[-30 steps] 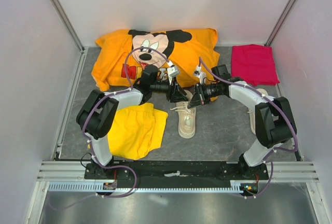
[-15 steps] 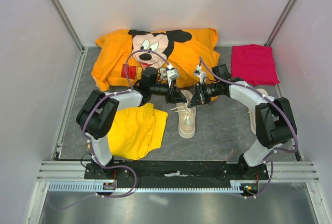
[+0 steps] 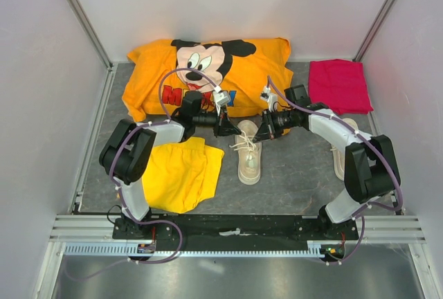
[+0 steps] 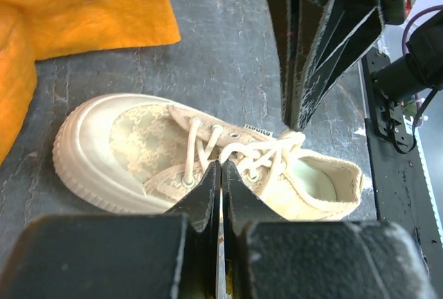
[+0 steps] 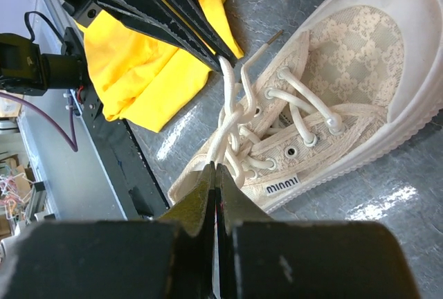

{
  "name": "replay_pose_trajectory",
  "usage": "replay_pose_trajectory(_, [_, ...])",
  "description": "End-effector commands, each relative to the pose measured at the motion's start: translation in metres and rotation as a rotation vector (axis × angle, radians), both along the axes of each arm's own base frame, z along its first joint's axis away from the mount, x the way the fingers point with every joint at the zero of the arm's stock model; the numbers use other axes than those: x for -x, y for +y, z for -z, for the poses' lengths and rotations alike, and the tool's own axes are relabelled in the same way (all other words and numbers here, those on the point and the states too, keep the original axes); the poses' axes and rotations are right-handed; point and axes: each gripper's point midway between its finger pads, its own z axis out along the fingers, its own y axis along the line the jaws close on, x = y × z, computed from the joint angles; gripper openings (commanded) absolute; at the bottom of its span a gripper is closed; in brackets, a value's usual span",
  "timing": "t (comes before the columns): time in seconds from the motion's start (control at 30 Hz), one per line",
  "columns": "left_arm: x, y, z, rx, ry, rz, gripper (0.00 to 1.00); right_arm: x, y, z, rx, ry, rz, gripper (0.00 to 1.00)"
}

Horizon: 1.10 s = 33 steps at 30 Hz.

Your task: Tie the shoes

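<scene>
One cream shoe [image 3: 249, 164] lies mid-table with its toe toward the back, and its white laces [image 5: 239, 115] are pulled up in a bunch. My left gripper [image 3: 227, 131] is at the shoe's left, shut on a lace strand [image 5: 225, 70]. In its own view the jaws [image 4: 221, 166] are pressed together over the shoe [image 4: 124, 147]. My right gripper [image 3: 259, 135] is at the shoe's right, shut on another lace strand that runs into its tip [image 5: 216, 167]. The second shoe [image 3: 337, 162] shows only partly behind the right arm.
An orange Mickey Mouse shirt [image 3: 208, 70] is spread across the back. Yellow shorts [image 3: 181, 174] lie at the near left and a folded red cloth [image 3: 338, 84] at the back right. White walls enclose the table, and a black rail [image 3: 235, 226] holds the arm bases.
My left gripper has closed on the lace and drawn a little left and back. The right gripper stayed shut and shifted slightly back.
</scene>
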Motion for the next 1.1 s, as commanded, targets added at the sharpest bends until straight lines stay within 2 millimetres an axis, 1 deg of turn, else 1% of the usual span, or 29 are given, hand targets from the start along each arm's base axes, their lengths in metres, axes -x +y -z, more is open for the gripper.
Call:
replay_pose_trajectory(0.0, [0.002, 0.001, -0.020, 0.029, -0.051, 0.008, 0.02, -0.002, -0.008, -0.010, 0.013, -0.054, 0.006, 0.00])
replay_pose_trajectory(0.13, [0.002, 0.003, -0.019, 0.023, -0.052, 0.004, 0.02, -0.003, -0.017, -0.006, 0.040, -0.064, 0.018, 0.00])
replay_pose_trajectory(0.3, [-0.002, 0.008, -0.017, 0.009, -0.059, -0.018, 0.02, 0.001, -0.026, -0.002, 0.071, -0.069, 0.010, 0.00])
replay_pose_trajectory(0.47, [0.001, 0.009, -0.016, 0.008, -0.056, -0.003, 0.01, 0.006, -0.028, 0.001, 0.083, -0.075, -0.019, 0.00])
replay_pose_trajectory(0.53, [0.003, 0.008, -0.015, 0.010, -0.054, 0.006, 0.02, 0.002, -0.026, 0.000, 0.072, -0.081, -0.029, 0.00])
replay_pose_trajectory(0.57, [0.004, 0.007, -0.016, 0.012, -0.055, 0.009, 0.02, 0.001, -0.024, -0.001, 0.065, -0.082, -0.037, 0.03])
replay_pose_trajectory(0.63, [0.005, 0.006, -0.016, 0.013, -0.056, 0.015, 0.01, -0.003, -0.020, -0.005, 0.048, -0.092, -0.049, 0.13])
replay_pose_trajectory(0.67, [0.005, 0.006, -0.016, 0.014, -0.055, 0.018, 0.02, -0.005, -0.020, -0.005, 0.045, -0.093, -0.049, 0.25])
replay_pose_trajectory(0.77, [0.005, 0.005, -0.017, 0.015, -0.059, 0.021, 0.01, -0.011, -0.015, -0.009, 0.021, -0.097, -0.050, 0.41])
replay_pose_trajectory(0.87, [0.005, 0.005, -0.017, 0.015, -0.061, 0.023, 0.02, -0.014, -0.008, -0.015, -0.030, -0.071, -0.055, 0.47])
replay_pose_trajectory(0.97, [0.006, 0.005, -0.017, 0.017, -0.065, 0.028, 0.02, -0.014, -0.002, -0.017, -0.055, -0.041, -0.048, 0.47])
replay_pose_trajectory(1.07, [0.006, 0.005, -0.017, 0.018, -0.066, 0.028, 0.02, -0.015, 0.002, -0.013, -0.058, -0.021, -0.050, 0.43])
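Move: The right hand already pinches a lace loop; the knot it pulls from lies about 2 cm to its left and 2 cm below. The shoe's middle is some 4 cm back, 2 cm left and 7 cm down. From the left hand, which holds the opposite loop, the knot is about 2 cm back, 2 cm right and 2 cm below, and the loose lace end roughly 4 cm back, 3 cm left and 4 cm down. Rightward and slightly down, the right hand draws its pinched loop about 2.5 cm away from the knot, tilting a few degrees; there its fingers open to about halfway and let go, and the hand eases some 1.5 cm back left, around the freed loop. The left hand, shut on its own loop, keeps hold as an anchor, nearly still. ##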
